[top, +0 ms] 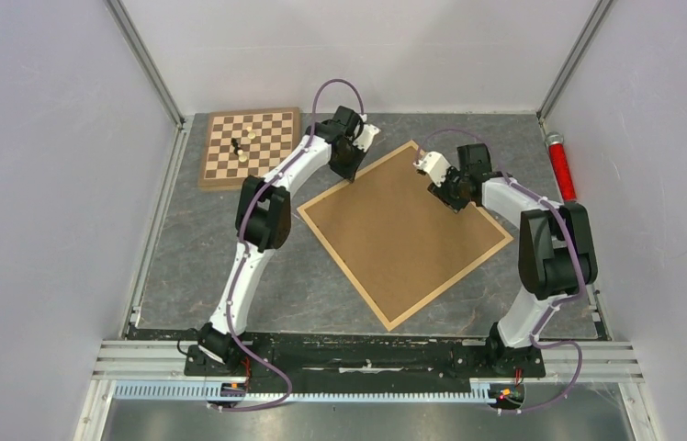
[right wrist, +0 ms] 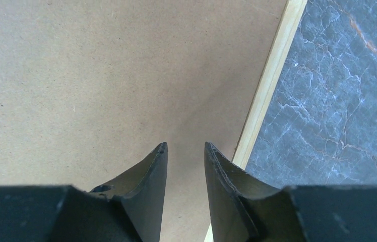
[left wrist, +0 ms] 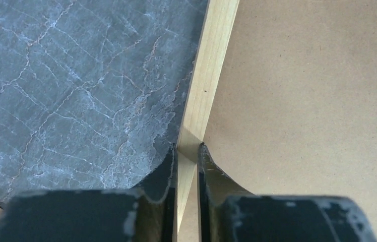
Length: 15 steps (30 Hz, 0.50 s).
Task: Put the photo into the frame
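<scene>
The frame point(top: 343, 270) lies face down and turned like a diamond on the grey table, with its brown backing board point(top: 404, 230) filling it. My left gripper point(top: 347, 173) is at the frame's upper-left edge. In the left wrist view its fingers point(left wrist: 169, 171) pinch the light wood border point(left wrist: 211, 65), one on the table side and one on the board side. My right gripper point(top: 450, 200) hovers over the board near the upper-right edge, open with only bare board point(right wrist: 101, 75) between its fingers, and the border point(right wrist: 272, 75) runs just to its right. The photo is out of view.
A checkered chessboard point(top: 266, 138) with a few chess pieces point(top: 241, 149) sits at the back left, close to the left arm. A red cylinder point(top: 560, 167) lies along the right wall. White walls enclose the table on three sides.
</scene>
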{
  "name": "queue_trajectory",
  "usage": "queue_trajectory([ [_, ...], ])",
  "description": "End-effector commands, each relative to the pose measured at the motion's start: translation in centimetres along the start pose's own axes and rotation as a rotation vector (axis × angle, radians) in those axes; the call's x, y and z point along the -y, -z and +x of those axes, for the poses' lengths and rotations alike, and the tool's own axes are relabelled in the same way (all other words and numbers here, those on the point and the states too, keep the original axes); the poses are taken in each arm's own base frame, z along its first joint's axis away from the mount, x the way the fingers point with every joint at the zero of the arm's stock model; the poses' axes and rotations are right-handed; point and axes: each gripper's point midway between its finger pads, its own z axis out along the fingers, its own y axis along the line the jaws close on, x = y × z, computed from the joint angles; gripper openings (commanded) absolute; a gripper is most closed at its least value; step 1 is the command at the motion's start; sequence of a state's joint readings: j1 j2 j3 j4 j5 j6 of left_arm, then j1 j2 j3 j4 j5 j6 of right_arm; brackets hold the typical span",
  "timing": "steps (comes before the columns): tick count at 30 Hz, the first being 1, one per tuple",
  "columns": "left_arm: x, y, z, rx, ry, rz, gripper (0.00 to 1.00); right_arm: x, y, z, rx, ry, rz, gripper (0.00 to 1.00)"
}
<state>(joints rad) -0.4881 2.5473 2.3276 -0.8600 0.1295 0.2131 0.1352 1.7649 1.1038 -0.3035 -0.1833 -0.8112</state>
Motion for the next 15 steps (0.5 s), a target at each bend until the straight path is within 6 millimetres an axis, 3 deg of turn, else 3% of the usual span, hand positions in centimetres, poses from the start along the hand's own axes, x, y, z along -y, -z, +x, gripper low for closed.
queue_trajectory([
  [1, 1.1, -0.9, 6.0, -0.183, 0.107, 0.084, 0.03, 0.4, 1.9, -1.6, 0.047, -0.097, 0.031, 0.37],
  [10, 1.7, 1.1, 9.2, -0.196, 0.193, 0.103, 0.02, -0.7, 3.7, -0.4, 0.027, -0.265, 0.046, 0.52],
  [15, 3.1, 2.7, 12.8, -0.227, 0.343, 0.188, 0.02, -0.1, 4.4, 0.6, 0.003, -0.356, 0.076, 0.62],
])
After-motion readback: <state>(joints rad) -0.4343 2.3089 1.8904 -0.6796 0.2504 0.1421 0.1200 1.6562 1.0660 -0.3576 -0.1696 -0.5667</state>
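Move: Between the left fingers at their own height lies the far-left rim of the frame, which is face down; its far corner is some 9 cm ahead and 14 cm right, its left corner about 7 cm back and 13 cm left, the chessboard 7 cm ahead and 24 cm left. From the right hand the far-right rim lies roughly 3 cm ahead, 3 cm right and 3 cm below; the far corner is 17 cm ahead and 10 cm left of that hand. Closing the last bit on the rim, the left fingers pinch it, then the hand drags it back and to the left, about 5 cm, level over the table and gathering speed, with a slight tilt. Meanwhile the right hand, touching nothing, draws back a good 2 cm and rises as much, turns clockwise over 10 degrees and spreads its fingers beside the far-right rim. ##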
